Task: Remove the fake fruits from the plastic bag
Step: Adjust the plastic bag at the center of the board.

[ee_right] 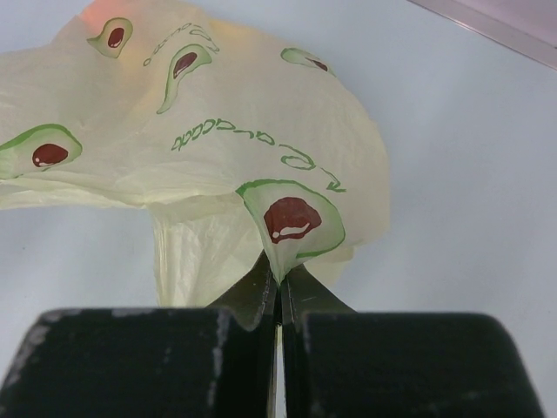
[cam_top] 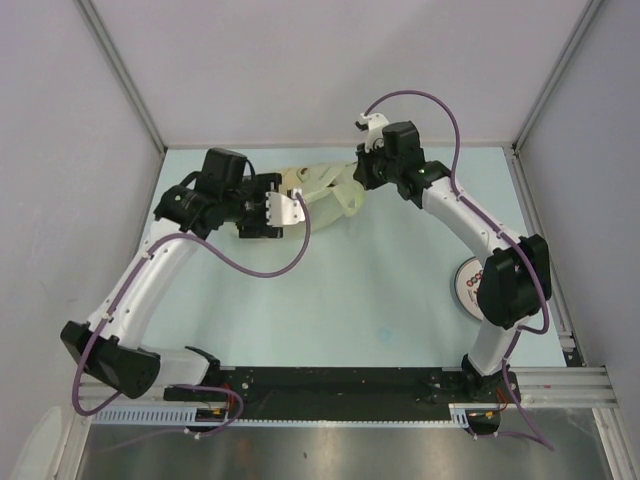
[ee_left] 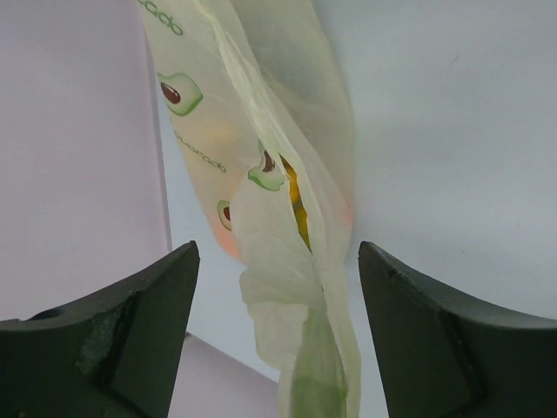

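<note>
The plastic bag [cam_top: 325,190] lies at the far middle of the table, pale yellow with avocado prints. My right gripper [ee_right: 278,283] is shut on a fold of the bag [ee_right: 218,139] at its right side. My left gripper [ee_left: 278,287] is open, its jaws standing either side of a twisted handle loop of the bag [ee_left: 287,287] without touching it. A yellow fake fruit [ee_left: 298,209] shows through a slit in the bag, and an orange glow shows through the film [ee_left: 228,246]. The other fruits are hidden inside.
A round white plate [cam_top: 468,285] lies on the right, partly under my right arm. Grey enclosure walls stand on three sides. The black base rail [cam_top: 340,385] runs along the near edge.
</note>
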Controlling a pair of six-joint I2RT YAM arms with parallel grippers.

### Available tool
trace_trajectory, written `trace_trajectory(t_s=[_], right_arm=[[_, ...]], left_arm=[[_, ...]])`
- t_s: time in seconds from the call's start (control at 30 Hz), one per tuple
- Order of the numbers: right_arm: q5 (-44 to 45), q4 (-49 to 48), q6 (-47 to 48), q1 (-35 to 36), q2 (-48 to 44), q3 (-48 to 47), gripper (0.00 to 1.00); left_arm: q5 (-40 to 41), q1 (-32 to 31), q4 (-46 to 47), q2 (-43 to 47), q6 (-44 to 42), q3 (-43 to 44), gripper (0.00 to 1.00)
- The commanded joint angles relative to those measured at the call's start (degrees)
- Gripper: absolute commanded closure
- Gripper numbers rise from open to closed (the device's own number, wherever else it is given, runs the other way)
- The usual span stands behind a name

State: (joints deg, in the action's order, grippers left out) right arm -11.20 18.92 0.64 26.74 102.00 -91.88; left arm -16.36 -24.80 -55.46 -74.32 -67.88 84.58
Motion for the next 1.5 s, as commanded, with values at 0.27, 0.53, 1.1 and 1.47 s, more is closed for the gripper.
trace_trajectory(t_s=[0.27,0.53,1.1,1.47], right_arm=[[0.74,-1.87,-0.29,-0.55,-2.33,0.73,1.00],[0.56,-1.95,-0.12,-0.99,1.36,-3.30,1.00],[13.48,-13.11,13.94,-0.55,26.41,-45.40,1.00],[13.23,-13.31,16.93,-4.42,18.60,-37.88,1.00]], left_arm=[[12.04,1.59,1.40,2.52,-2.61,-3.26,0.23],[12.41,5.10,6.58,-0.99,3.53,-5.04,0.45],[11.18,13.81,42.59,-15.51,50.20,21.87,1.00],[10.04,13.63,49.14,1.37,50.21,-3.85,1.00]])
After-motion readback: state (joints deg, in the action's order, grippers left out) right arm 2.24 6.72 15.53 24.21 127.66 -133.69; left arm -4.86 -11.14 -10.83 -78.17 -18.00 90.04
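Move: The loose left rim of the plastic bag that my open left fingers will shut on lies about 6 cm to their left, some 4 cm ahead and 4 cm lower. It is roughly 24 cm to the left of my right hand, about 7 cm back and near its height; that hand already pinches the bag's right corner. The fruits in the bag sit about 19 cm below my left hand, 5 cm ahead and 6 cm to its right. I ease my left hand left and a little down onto the bag's loose rim, pinch it shut there, then sweep forward and up about 20 cm, swinging the fingers counter-clockwise to point forward and drawing back 6 cm at the end. My right hand keeps its corner and, as the left closes, goes forward some 16 cm and up 13, tipping its fingers up. ##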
